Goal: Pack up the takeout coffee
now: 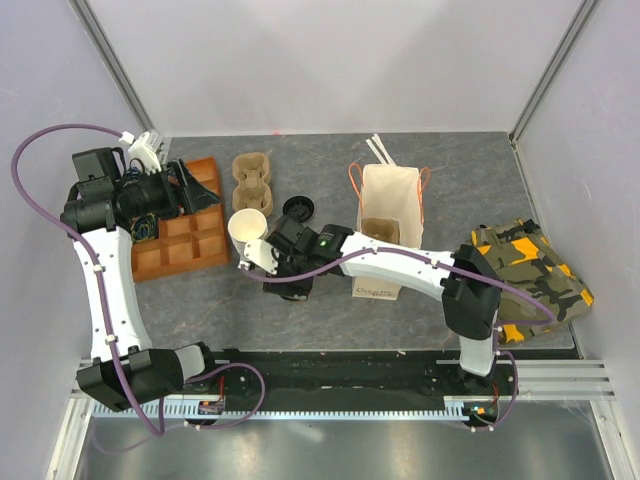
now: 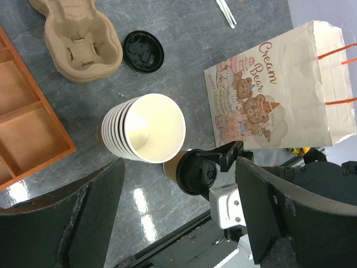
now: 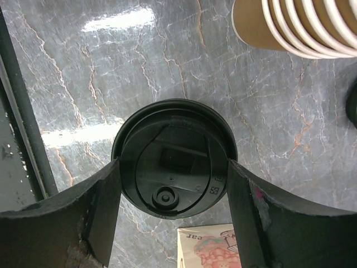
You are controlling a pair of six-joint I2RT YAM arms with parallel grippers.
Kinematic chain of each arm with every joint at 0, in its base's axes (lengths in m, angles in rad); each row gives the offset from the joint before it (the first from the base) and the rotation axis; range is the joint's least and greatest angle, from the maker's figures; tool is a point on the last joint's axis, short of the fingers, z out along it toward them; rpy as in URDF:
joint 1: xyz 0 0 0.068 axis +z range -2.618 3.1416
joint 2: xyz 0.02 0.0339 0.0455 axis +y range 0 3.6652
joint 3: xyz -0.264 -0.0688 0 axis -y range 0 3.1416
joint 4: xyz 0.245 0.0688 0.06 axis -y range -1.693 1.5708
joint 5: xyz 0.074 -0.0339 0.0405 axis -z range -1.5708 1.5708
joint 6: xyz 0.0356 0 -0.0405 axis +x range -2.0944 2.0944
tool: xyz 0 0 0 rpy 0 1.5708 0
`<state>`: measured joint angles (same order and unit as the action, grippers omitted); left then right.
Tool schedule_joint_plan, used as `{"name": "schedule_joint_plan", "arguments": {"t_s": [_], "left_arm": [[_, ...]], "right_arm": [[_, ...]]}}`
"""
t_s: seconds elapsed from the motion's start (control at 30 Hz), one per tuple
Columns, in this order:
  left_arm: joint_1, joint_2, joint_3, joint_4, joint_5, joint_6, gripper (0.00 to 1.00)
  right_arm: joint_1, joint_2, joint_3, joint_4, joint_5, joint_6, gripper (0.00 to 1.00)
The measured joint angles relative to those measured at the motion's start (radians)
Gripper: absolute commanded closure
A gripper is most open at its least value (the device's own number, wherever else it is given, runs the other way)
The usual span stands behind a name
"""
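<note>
The takeout coffee (image 2: 196, 172), a tan-brown paper cup with a black lid (image 3: 174, 157), stands on the marble tabletop just in front of the stack of lidless cups. My right gripper (image 3: 174, 167) comes down over it, and both fingers press against the sides of the lid. In the top view the right gripper (image 1: 285, 272) hides the cup. My left gripper (image 2: 179, 167) hangs open high above the table at the far left (image 1: 185, 190), looking down on the cups, with nothing between its fingers.
The stack of lidless cups (image 1: 247, 225) stands right beside the coffee. A loose black lid (image 1: 298, 208) and a pulp cup carrier (image 1: 252, 180) lie behind. An open paper bag (image 1: 390, 205) stands to the right, an orange tray (image 1: 190, 235) to the left, and a camouflage bag (image 1: 530, 275) at far right.
</note>
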<state>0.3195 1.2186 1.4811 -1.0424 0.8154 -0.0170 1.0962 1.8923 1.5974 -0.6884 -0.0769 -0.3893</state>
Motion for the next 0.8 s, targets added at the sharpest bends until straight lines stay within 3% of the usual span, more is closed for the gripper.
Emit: {"name": "schedule_joint_plan", "arguments": {"t_s": [0.2, 0.4, 0.57, 0.8], "left_arm": [[0.0, 0.0, 0.0, 0.0, 0.001, 0.01, 0.12], [0.0, 0.0, 0.0, 0.0, 0.007, 0.01, 0.12], [0.0, 0.0, 0.0, 0.002, 0.035, 0.012, 0.12], [0.0, 0.0, 0.0, 0.04, 0.066, 0.019, 0.07]], "right_arm": [[-0.01, 0.0, 0.0, 0.0, -0.022, 0.019, 0.06], [-0.01, -0.004, 0.033, -0.039, -0.04, 0.027, 0.02], [-0.014, -0.034, 0.228, -0.133, -0.076, 0.026, 0.02], [-0.098, -0.124, 0.653, -0.161, -0.088, 0.02, 0.02]]}}
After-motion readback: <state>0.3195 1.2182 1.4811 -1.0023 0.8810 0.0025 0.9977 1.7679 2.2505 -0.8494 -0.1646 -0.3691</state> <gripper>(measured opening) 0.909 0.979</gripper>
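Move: Between the right fingers, its middle some 4 cm below the hand point, is the lidded coffee cup, standing on the table. The stack of paper cups is about 11 cm ahead and 10 cm left, nearly level in height. The paper bag stands roughly 21 cm to the right and 6 cm ahead, its middle about 5 cm higher. From the left hand, the lidded cup lies about 7 cm back, 17 cm right and 24 cm down. Opening its fingers wide from either side of the lid, the right hand lets go of the coffee cup, staying almost in place at first, then shoots nearly straight up by about 29 cm. As it climbs away from the cup, the wrist swings some 35 degrees, so the fingers go from pointing mostly down to pointing more to the left. ##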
